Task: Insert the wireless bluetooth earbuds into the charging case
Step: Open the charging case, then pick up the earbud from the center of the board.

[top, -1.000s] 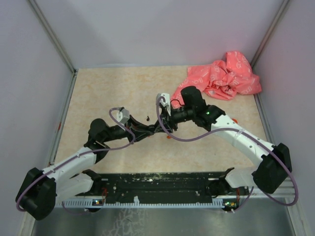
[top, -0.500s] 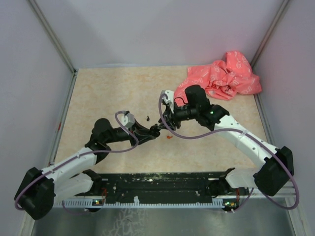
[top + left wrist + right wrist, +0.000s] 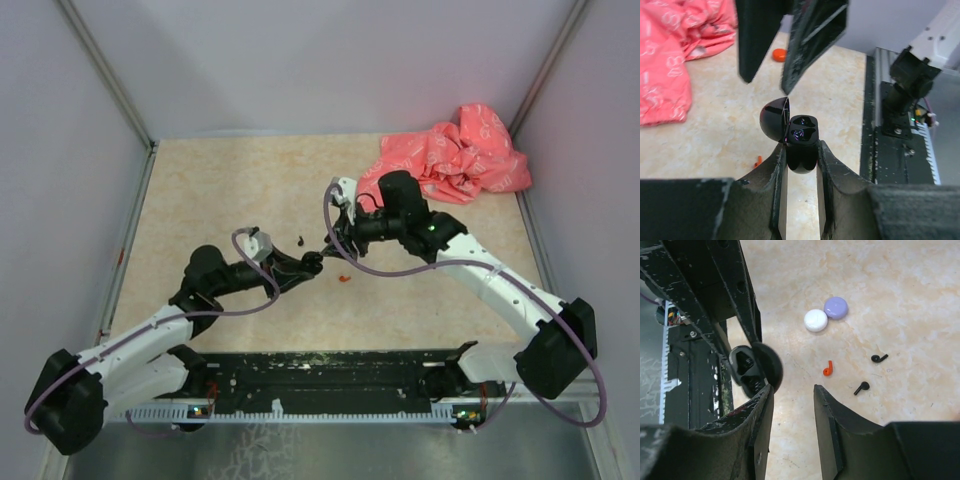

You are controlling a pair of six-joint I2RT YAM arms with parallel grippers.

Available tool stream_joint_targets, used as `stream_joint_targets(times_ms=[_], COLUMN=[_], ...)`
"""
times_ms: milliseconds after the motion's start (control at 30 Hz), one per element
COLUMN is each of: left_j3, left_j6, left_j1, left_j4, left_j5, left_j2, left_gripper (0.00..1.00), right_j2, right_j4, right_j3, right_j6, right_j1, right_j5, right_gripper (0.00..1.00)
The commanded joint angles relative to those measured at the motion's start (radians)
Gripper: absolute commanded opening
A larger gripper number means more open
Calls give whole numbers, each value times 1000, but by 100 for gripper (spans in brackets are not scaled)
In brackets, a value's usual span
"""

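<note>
The black charging case (image 3: 802, 145) is up off the table with its lid (image 3: 773, 118) swung open, and my left gripper (image 3: 801, 146) is shut on its body. Both cradles look dark inside. My right gripper (image 3: 791, 388) hangs open just beside the case (image 3: 746, 371), with nothing between its fingers (image 3: 812, 35). Loose earbuds lie on the table beneath: two red ones and two black ones (image 3: 879, 358) (image 3: 861, 387). From above, the two grippers (image 3: 312, 263) (image 3: 332, 240) meet at the table's middle, with a red earbud (image 3: 343, 279) just right of them.
A white disc (image 3: 816, 320) and a purple disc (image 3: 835, 307) lie side by side past the earbuds. An orange disc (image 3: 779, 54) sits farther off. A crumpled pink cloth (image 3: 455, 155) fills the back right corner. The black base rail (image 3: 330, 375) runs along the near edge.
My right gripper has drawn back from the case and its jaws have widened. The left arm has come down slightly, still holding the case.
</note>
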Motion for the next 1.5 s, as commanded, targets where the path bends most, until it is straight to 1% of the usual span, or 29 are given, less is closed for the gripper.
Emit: stream_joint_targets(times_ms=[0,133,300,400,533,633,667,700,933,1000,1200,1467], left_j3=[-40,-79,-105,-107,-131,-143,-146,-148,-152,-150,-156,-156], left_j6=[-24,-58,-98,-126,-153,-163,-164,-165,-153,-150,-143,-137], left_j1=[-2,1,13,32,49,61,63,64,66,66,66,66], left_j4=[-38,-71,-111,-154,-147,-150,-150,-150,-153,-164,-171,-173], left_j5=[-237,-444,-598,-660,-691,-713,-714,-714,-742,-759,-786,-780], left_j2=[-36,-61,-63,-52,-62,-65,-66,-66,-68,-75,-98,-99], left_gripper=[0,0,0,0,0,0,0,0,0,0,0,0], right_j2=[-5,49,145,209,288,355,368,424,575,618,705,790], right_j4=[66,64,58,52,59,52,41,30,-57,-98,-157,-219], right_j3=[48,41,43,55,71,100,116,136,269,312,405,490], right_j6=[55,103,175,208,251,281,291,299,346,353,363,368], right_j1=[-6,-6,11,30,52,64,68,73,108,117,141,158], right_j5=[42,179,359,465,551,572,576,583,645,686,723,755], right_gripper=[39,40,40,40,40,40,40,40,40,40,40,39])
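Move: The black earbud nearer the robot lies on the table about 11 cm ahead of the empty right hand, 4 cm to its left and some 24 cm below. The other black earbud is 4 cm farther out and 4 cm left of it. One orange earbud sits 5 cm nearer and 4 cm left of it, the other 6 cm nearer and 6 cm right. From the left hand, which holds the open black case, the nearer black earbud is some 15 cm ahead, level sideways, 22 cm down. The nearer black earbud draws the right hand down about 20 cm and forward some 11, with a little leftward drift; its wrist swings clockwise and tips the still-open fingers from pointing left to mostly down, stopping just above it. The left hand carries the open case away from the right hand, leftward, forward and down, turning counter-clockwise about 50 degrees, grip kept. ##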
